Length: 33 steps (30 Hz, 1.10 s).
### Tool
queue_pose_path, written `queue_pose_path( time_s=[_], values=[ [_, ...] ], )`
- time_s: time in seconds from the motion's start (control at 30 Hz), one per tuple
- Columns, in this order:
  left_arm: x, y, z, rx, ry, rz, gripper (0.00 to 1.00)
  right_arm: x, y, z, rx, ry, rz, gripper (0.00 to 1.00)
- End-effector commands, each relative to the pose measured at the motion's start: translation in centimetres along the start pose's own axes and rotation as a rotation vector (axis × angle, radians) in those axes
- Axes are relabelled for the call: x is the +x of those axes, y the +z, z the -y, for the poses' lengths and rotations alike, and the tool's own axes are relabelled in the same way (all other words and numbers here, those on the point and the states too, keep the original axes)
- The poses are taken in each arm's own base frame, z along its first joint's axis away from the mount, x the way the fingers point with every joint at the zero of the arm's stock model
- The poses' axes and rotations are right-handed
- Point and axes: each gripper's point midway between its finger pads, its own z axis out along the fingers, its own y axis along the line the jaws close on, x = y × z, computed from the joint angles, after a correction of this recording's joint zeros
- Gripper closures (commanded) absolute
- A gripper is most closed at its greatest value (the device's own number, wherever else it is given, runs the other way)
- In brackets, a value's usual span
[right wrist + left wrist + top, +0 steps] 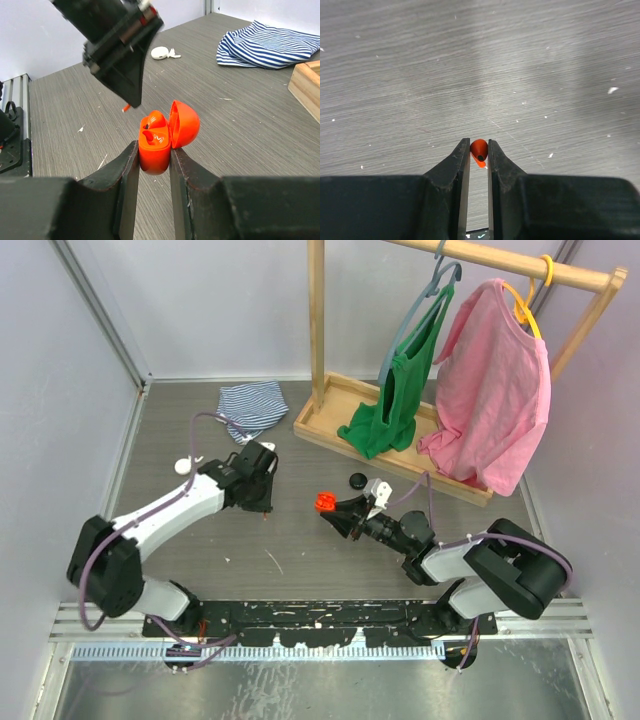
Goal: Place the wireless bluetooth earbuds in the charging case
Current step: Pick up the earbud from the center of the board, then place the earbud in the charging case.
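My left gripper [479, 151] is shut on a tiny orange earbud [479, 149], pinched at the fingertips well above the table. In the right wrist view that gripper [131, 97] hangs a little left of and beyond the case, the earbud's stem [126, 107] poking out below. My right gripper [153, 149] is shut on the orange charging case [154, 152]; its lid [184, 124] stands open to the right. One orange earbud [154, 119] sits in the case's far socket, and the near socket looks empty. From above, the case [324, 502] lies right of the left gripper [265, 506].
A black round case [357, 480] lies just behind my right gripper. A small white item [183, 465] sits at the left. A striped cloth [252, 405] lies at the back, beside a wooden rack [330, 415] with green and pink garments.
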Motion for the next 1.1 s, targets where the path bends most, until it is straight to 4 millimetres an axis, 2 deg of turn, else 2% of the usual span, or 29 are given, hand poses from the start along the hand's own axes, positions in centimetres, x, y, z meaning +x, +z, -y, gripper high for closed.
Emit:
queue_pose_path(
  time_s=[0.0, 0.17, 0.4, 0.8, 1.07],
  values=[
    [-3.4, -4.4, 0.5, 0.001, -0.054, 0.189, 0.87, -2.7, 0.9, -0.4, -0.024, -0.033, 0.097, 0.99],
    [-5.2, -8.0, 1.7, 0.027, -0.039, 0.349, 0.88, -2.7, 1.0, -0.4, -0.024, -0.033, 0.099, 0.99],
    [-6.8, -11.9, 5.4, 0.096, 0.044, 0.531, 0.88, -2.7, 1.0, -0.5, -0.030, -0.026, 0.104, 0.99],
    [-8.2, -15.8, 10.5, 0.268, 0.126, 0.740, 0.88, -3.6, 1.2, -1.0, -0.062, -0.046, 0.151, 0.99],
    [-8.9, -19.1, 13.4, 0.442, 0.185, 0.873, 0.87, -5.9, 1.5, -1.7, -0.100, -0.082, 0.239, 0.99]
  ],
)
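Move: My left hand already holds the orange earbud, some 7 cm clear of the board. The open orange case lies about 12 cm to its right, 3 cm nearer my base and roughly 7 cm higher. The black round case sits on the board some 20 cm to the right and 12 cm farther out, about 6 cm below this hand. For my right hand, the orange case is right at its fingertips, still gripped. I keep the earbud pinched and lift my left hand straight up at first, then go on climbing while I swing right, closing sideways on the orange case: about 18 cm up and 9 cm across in all. On the way my wrist tips the fingers up some 40 degrees, from pointing down to pointing mostly forward and a bit right. My right hand holds the case in place. ##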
